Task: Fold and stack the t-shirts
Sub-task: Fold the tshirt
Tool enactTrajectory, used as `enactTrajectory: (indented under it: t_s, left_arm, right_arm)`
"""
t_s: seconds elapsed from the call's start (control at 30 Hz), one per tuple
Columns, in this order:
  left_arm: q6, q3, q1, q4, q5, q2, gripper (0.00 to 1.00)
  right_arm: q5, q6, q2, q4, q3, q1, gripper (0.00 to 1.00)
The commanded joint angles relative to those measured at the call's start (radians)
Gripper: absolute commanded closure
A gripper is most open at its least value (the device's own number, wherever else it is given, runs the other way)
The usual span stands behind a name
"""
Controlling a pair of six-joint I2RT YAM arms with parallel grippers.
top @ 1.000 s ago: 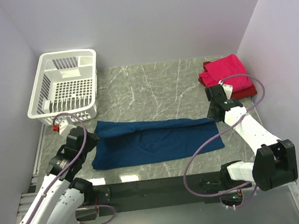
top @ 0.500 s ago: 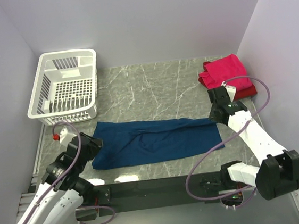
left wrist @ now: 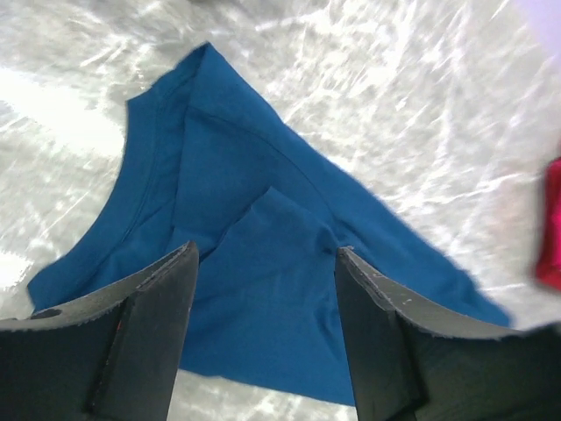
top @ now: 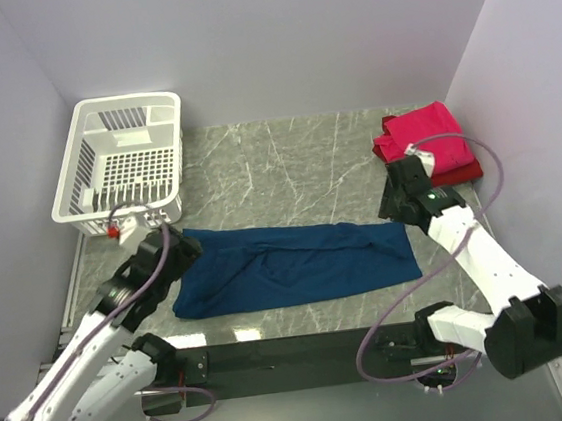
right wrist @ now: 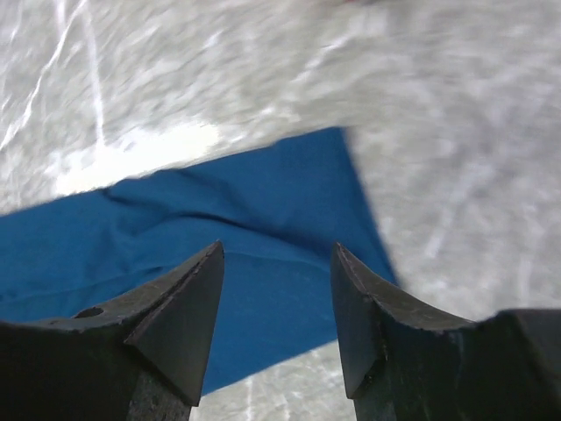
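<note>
The navy blue t-shirt (top: 297, 266) lies on the marble table as a long band, folded lengthwise, with no print showing. My left gripper (top: 181, 249) hovers open over its left end; the left wrist view shows the shirt's edge and creased cloth (left wrist: 254, 228) below the spread fingers (left wrist: 158, 298), which hold nothing. Above the shirt's right end my right gripper (top: 392, 207) is open too. The right wrist view shows the cloth's corner (right wrist: 289, 202) between and beyond the empty jaws. A folded pinkish-red t-shirt (top: 420, 132) rests on a darker red one (top: 464, 170) at the back right.
A white slotted basket (top: 121, 167), holding nothing, stands at the back left corner. Walls close in the table on the left, back and right. Bare marble (top: 286, 165) stretches between the basket and the red stack.
Both grippers have gone from shut to open and let go of the navy shirt's ends. The shirt now lies flat, and both grippers have drawn up and slightly away from it.
</note>
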Motion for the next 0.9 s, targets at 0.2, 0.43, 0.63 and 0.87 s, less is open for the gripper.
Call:
enactTrajectory:
  t_s: [0.2, 0.43, 0.63, 0.87]
  left_arm:
    - [0.217, 0.080, -0.059, 0.318, 0.042, 0.419, 0.30]
    - [0.303, 0.084, -0.157, 0.443, 0.027, 0.583, 0.29]
    - [0.377, 0.093, -0.215, 0.511, 0.021, 0.698, 0.27]
    - [0.222, 0.136, -0.215, 0.370, -0.168, 0.779, 0.27]
  right_arm:
    - [-0.098, 0.028, 0.221, 0.184, -0.011, 0.224, 0.42]
    - [-0.215, 0.066, 0.357, 0.305, 0.005, 0.336, 0.43]
    - [-0.204, 0.077, 0.390, 0.313, -0.004, 0.354, 0.44]
    - [-0.190, 0.085, 0.336, 0.314, -0.058, 0.354, 0.44]
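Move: The middle of the folded blue t-shirt lies about 19 cm to the right of my left hand, almost level with it and some 15 cm below. From my right hand it is roughly 22 cm left, 6 cm back and 12 cm below. The white basket stands about 24 cm ahead of my left hand and 12 cm left; the stack of red shirts sits some 15 cm ahead of my right hand and 6 cm right. I bring both open, empty hands in over the t-shirt from its two ends. My right hand sweeps some 16 cm left while sinking about 9, turning counter-clockwise, then stays there. My left hand drops about 11 cm and goes as far right and half that forward, turning clockwise some 20 degrees and rolling its left side up. ##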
